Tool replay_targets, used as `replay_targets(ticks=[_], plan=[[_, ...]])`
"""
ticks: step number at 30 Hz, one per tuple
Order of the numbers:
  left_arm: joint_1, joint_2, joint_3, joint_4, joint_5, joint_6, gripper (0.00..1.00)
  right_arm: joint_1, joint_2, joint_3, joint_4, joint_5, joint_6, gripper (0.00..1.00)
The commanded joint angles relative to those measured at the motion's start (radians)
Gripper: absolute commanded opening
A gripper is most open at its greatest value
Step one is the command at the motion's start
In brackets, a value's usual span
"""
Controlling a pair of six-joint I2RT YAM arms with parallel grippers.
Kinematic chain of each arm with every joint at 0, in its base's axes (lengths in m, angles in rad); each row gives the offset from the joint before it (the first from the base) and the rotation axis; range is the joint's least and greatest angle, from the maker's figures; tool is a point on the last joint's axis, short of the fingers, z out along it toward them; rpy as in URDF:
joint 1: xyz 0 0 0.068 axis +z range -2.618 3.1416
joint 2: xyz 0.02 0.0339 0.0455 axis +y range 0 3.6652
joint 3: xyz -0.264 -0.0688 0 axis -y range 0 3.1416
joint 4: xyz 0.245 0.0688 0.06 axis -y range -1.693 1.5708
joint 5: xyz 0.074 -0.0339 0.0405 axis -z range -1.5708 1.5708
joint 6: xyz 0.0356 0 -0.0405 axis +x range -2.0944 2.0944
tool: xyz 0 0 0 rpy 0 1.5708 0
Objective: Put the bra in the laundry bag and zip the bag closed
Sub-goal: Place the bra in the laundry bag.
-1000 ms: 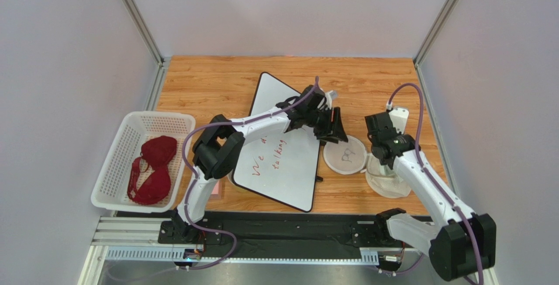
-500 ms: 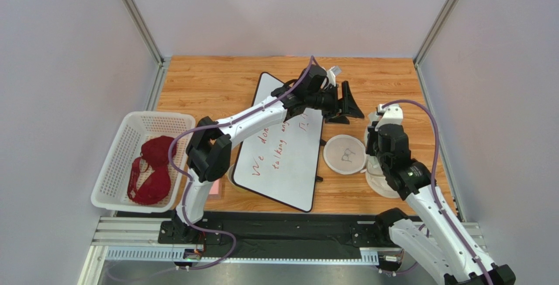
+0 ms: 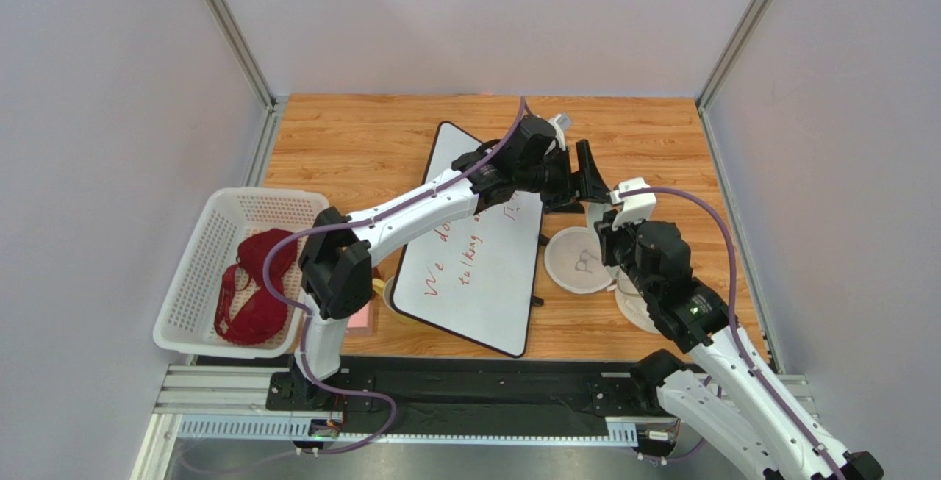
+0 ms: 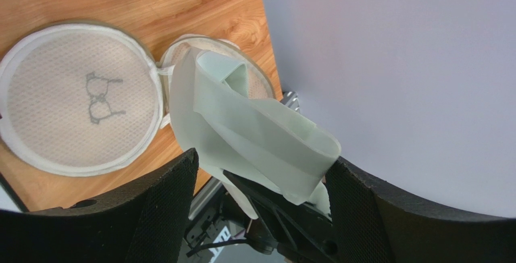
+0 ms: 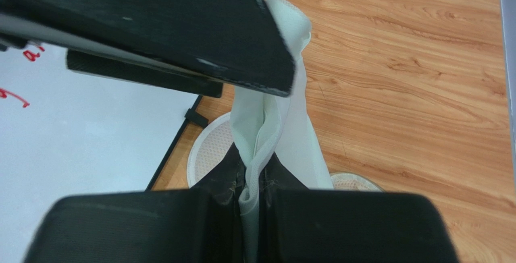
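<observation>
The dark red bra (image 3: 260, 282) lies in the white basket (image 3: 182, 293) at the left, far from both grippers. The white mesh laundry bag is unzipped: its disc lid (image 3: 580, 260) (image 4: 79, 115) with the bra icon lies flat beside the base (image 3: 646, 312). My right gripper (image 3: 608, 237) (image 5: 254, 190) is shut on the bag's white rim (image 5: 266, 130) and holds that wall pulled up. My left gripper (image 3: 588, 180) (image 4: 260, 202) stands open just behind it. The raised wall (image 4: 254, 130) spans the gap between its black pads; contact is unclear.
A whiteboard (image 3: 475, 249) with red writing lies under the left arm, its edge close to the lid. A small pink box (image 3: 359, 317) sits near the left arm's base. Grey walls close in the sides and back.
The left gripper has risen and opened wider. The right arm swung left and forward, carrying the bag's wall up between the left jaws.
</observation>
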State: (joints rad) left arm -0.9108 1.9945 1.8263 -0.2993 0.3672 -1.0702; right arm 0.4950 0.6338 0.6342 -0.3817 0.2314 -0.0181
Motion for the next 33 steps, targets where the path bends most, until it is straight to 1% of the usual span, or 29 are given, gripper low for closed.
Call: replay_targets(ticks=[1, 3, 7, 10, 12, 13, 15, 18, 19, 20, 21, 22, 24, 25, 26, 27, 28, 29, 30, 31, 32, 33], plan=[[-0.016, -0.072, -0.005, -0.049, -0.076, -0.02, 0.82, 0.028, -0.019, -0.014, 0.086, -0.015, -0.074, 0.0], [-0.017, -0.068, -0.009, -0.054, -0.08, -0.023, 0.82, 0.051, -0.025, -0.018, 0.093, -0.009, -0.086, 0.0], [-0.03, -0.056, -0.007, -0.057, -0.08, -0.019, 0.77, 0.102, -0.026, -0.021, 0.096, 0.026, -0.126, 0.0], [-0.034, -0.051, 0.004, -0.064, -0.082, -0.001, 0.63, 0.149, -0.013, -0.014, 0.089, 0.068, -0.158, 0.0], [-0.037, -0.048, 0.011, -0.073, -0.085, 0.016, 0.56, 0.184, -0.008, -0.011, 0.089, 0.112, -0.181, 0.0], [-0.039, -0.046, 0.019, -0.095, -0.089, 0.032, 0.46, 0.197, -0.002, -0.008, 0.09, 0.124, -0.195, 0.0], [-0.04, -0.045, 0.019, -0.096, -0.085, 0.042, 0.37, 0.231, 0.013, -0.001, 0.089, 0.164, -0.227, 0.0], [-0.039, -0.034, 0.028, -0.095, -0.048, 0.058, 0.22, 0.266, 0.036, 0.005, 0.099, 0.204, -0.252, 0.04], [-0.04, -0.036, 0.024, -0.095, -0.045, 0.062, 0.09, 0.269, 0.04, 0.01, 0.101, 0.207, -0.252, 0.06], [-0.039, -0.039, 0.022, -0.09, -0.048, 0.068, 0.01, 0.275, 0.041, 0.013, 0.098, 0.212, -0.249, 0.07], [-0.04, -0.04, 0.021, -0.089, -0.05, 0.076, 0.0, 0.275, 0.046, 0.018, 0.092, 0.233, -0.241, 0.1], [-0.039, -0.043, 0.024, -0.083, -0.057, 0.088, 0.0, 0.275, 0.049, 0.039, 0.057, 0.241, -0.211, 0.19], [-0.039, -0.043, 0.04, -0.092, -0.074, 0.154, 0.0, 0.275, 0.047, 0.068, -0.006, 0.262, -0.165, 0.35], [-0.037, -0.04, 0.071, -0.119, -0.1, 0.182, 0.0, 0.275, 0.043, 0.097, -0.078, 0.275, -0.098, 0.52], [-0.036, -0.034, 0.089, -0.135, -0.117, 0.215, 0.0, 0.275, 0.037, 0.11, -0.112, 0.295, -0.062, 0.6], [-0.034, -0.034, 0.105, -0.136, -0.129, 0.274, 0.0, 0.275, 0.021, 0.125, -0.149, 0.327, -0.016, 0.66], [-0.033, -0.036, 0.111, -0.135, -0.155, 0.304, 0.0, 0.275, 0.012, 0.142, -0.234, 0.336, 0.079, 0.75], [-0.03, -0.034, 0.116, -0.139, -0.174, 0.323, 0.0, 0.275, 0.003, 0.175, -0.273, 0.344, 0.134, 0.81], [-0.03, -0.033, 0.12, -0.136, -0.186, 0.372, 0.0, 0.275, -0.014, 0.194, -0.316, 0.388, 0.195, 0.89], [-0.025, -0.033, 0.122, -0.126, -0.21, 0.395, 0.0, 0.274, -0.022, 0.214, -0.417, 0.42, 0.261, 0.97], [-0.022, -0.034, 0.123, -0.123, -0.221, 0.415, 0.0, 0.272, -0.026, 0.258, -0.471, 0.446, 0.403, 0.99], [-0.022, -0.036, 0.117, -0.097, -0.223, 0.467, 0.0, 0.271, -0.034, 0.281, -0.584, 0.494, 0.464, 1.0]])
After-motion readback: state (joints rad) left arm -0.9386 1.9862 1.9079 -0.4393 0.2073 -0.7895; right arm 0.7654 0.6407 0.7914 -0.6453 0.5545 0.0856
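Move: The bra, held up by the right fingers, already lies between the open left fingers, its middle about 2 cm back of the left hand, level sideways and 3 cm below. From the right hand the bra reaches about 3 cm ahead, level sideways and in height. The laundry bag's round lid lies some 24 cm below the left hand and 3 cm back, level sideways; its open part is about 11 cm back, 12 cm right and 24 cm down. Left sinks 2 cm and pinches the bra; right shifts 3 cm left, then opens, backing away right and upward. ##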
